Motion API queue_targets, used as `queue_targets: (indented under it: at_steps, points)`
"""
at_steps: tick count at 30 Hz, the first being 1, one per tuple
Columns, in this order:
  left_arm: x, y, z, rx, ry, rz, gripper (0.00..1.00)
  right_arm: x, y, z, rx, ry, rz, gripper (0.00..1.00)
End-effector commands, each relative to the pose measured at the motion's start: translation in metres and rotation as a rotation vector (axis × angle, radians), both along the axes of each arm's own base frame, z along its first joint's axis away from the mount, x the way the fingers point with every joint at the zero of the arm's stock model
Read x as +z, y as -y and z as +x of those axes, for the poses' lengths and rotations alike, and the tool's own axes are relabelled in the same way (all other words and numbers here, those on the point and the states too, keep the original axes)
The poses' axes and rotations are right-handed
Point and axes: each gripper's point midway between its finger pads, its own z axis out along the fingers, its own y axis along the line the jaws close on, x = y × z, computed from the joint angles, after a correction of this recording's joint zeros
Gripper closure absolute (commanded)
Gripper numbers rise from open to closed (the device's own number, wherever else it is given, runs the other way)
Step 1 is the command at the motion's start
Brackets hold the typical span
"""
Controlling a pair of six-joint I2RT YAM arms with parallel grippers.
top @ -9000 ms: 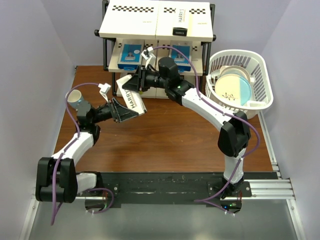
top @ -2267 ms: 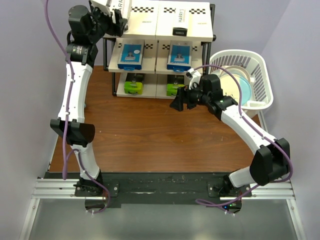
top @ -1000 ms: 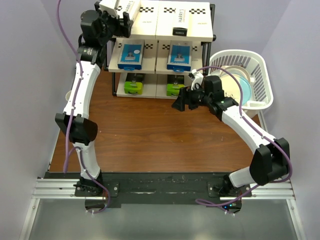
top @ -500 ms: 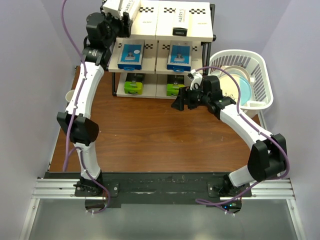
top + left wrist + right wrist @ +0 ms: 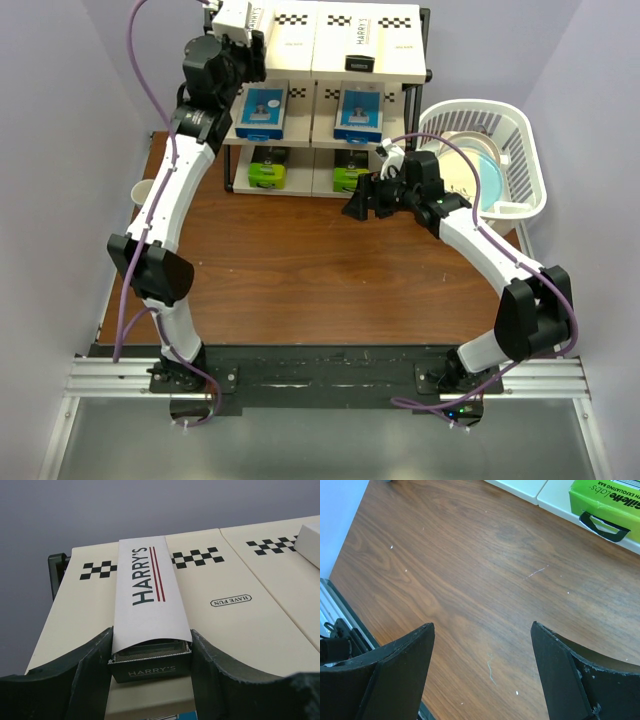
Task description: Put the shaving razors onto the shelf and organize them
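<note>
The shelf (image 5: 300, 45) stands at the back of the table. My left gripper (image 5: 238, 32) is at its top left board (image 5: 235, 625), shut on the near end of a long white "HARRY'S" razor box (image 5: 147, 592), which lies flat on the board. Both fingers press its sides. A second HARRY'S box (image 5: 362, 40) lies on the top right board. Two blue-and-white boxes (image 5: 262, 108) sit on the middle tier, and two lime-green-and-black ones on the bottom tier. My right gripper (image 5: 356, 207) hovers open over bare wood (image 5: 482, 627), near a green box (image 5: 607, 505).
A white plastic basket (image 5: 520, 140) holding a white-and-blue plate (image 5: 470, 175) stands right of the shelf. A small cup (image 5: 145, 190) sits by the left edge of the table. Purple walls close in on both sides.
My left gripper has moved back and up from over the table to the top board with the HARRY'S box, and its jaws have narrowed against the box sides. The right arm has moved down and to the right.
</note>
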Motion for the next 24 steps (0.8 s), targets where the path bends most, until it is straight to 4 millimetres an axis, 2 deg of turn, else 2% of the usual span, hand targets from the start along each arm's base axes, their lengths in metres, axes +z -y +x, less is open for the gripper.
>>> queue_targets:
  at_steps: [1, 9, 11, 12, 13, 14, 16, 17, 18, 20, 21, 23, 24]
  points:
    - [0.016, -0.009, -0.010, 0.062, 0.039, 0.001, 0.43, 0.014, -0.004, 0.009, -0.002, 0.041, 0.031, 0.18]
    - [0.006, -0.010, 0.000, 0.084, 0.024, 0.002, 0.41, 0.014, -0.002, 0.010, -0.008, 0.043, 0.028, 0.18]
    - [0.005, -0.007, 0.001, 0.071, 0.022, -0.004, 0.34, 0.014, -0.002, 0.010, -0.008, 0.045, 0.025, 0.18]
    - [0.006, -0.005, 0.001, 0.059, 0.026, -0.004, 0.29, 0.016, -0.002, 0.010, -0.008, 0.047, 0.026, 0.18]
    - [0.010, -0.004, -0.001, 0.048, 0.032, -0.011, 0.18, 0.016, -0.002, 0.010, -0.007, 0.052, 0.025, 0.18]
    - [0.016, 0.001, -0.006, 0.012, 0.044, -0.016, 0.14, 0.017, -0.002, 0.009, -0.004, 0.051, 0.025, 0.18]
    - [0.037, 0.005, -0.022, -0.031, 0.078, -0.035, 0.07, 0.022, -0.001, 0.009, 0.003, 0.066, 0.020, 0.17]
    - [0.047, 0.011, -0.033, -0.083, 0.096, -0.028, 0.00, 0.024, -0.001, 0.009, 0.007, 0.074, 0.018, 0.17]
    - [0.066, 0.008, -0.051, -0.095, 0.128, -0.031, 0.00, 0.029, -0.001, 0.009, 0.011, 0.086, 0.018, 0.16]
    - [0.079, 0.011, -0.074, -0.156, 0.151, -0.010, 0.00, 0.036, 0.000, 0.007, 0.027, 0.110, 0.009, 0.16]
    - [0.092, 0.004, -0.096, -0.161, 0.177, -0.008, 0.00, 0.043, 0.000, 0.006, 0.044, 0.135, 0.009, 0.16]
    - [0.102, -0.013, -0.115, -0.153, 0.209, 0.011, 0.00, 0.054, 0.000, 0.003, 0.061, 0.163, 0.006, 0.15]
    - [0.112, -0.038, -0.129, -0.116, 0.231, -0.003, 0.00, 0.062, 0.000, 0.002, 0.075, 0.188, 0.008, 0.15]
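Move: The HARRY'S box stands on the top shelf's left half with its near end already between the left fingers; its middle lies about 7 cm straight ahead, level with the hand. The other HARRY'S box is about 7 cm ahead and 19 cm right, and the left blue razor box sits a shelf lower, some 16 cm below, 2 cm right and about level front-to-back. From the right hand, the gripped box is roughly 26 cm ahead, 23 cm left and 26 cm up. Still pinching the near end of the HARRY'S box by its sides, the left hand stays almost in place with a very slight counter-clockwise turn, then opens its fingers wide and lets go. It draws straight back from the box and shelf edge about 4.5 cm, quickening and rising a little at the last, while swinging clockwise to end some 5 degrees past its starting heading. ##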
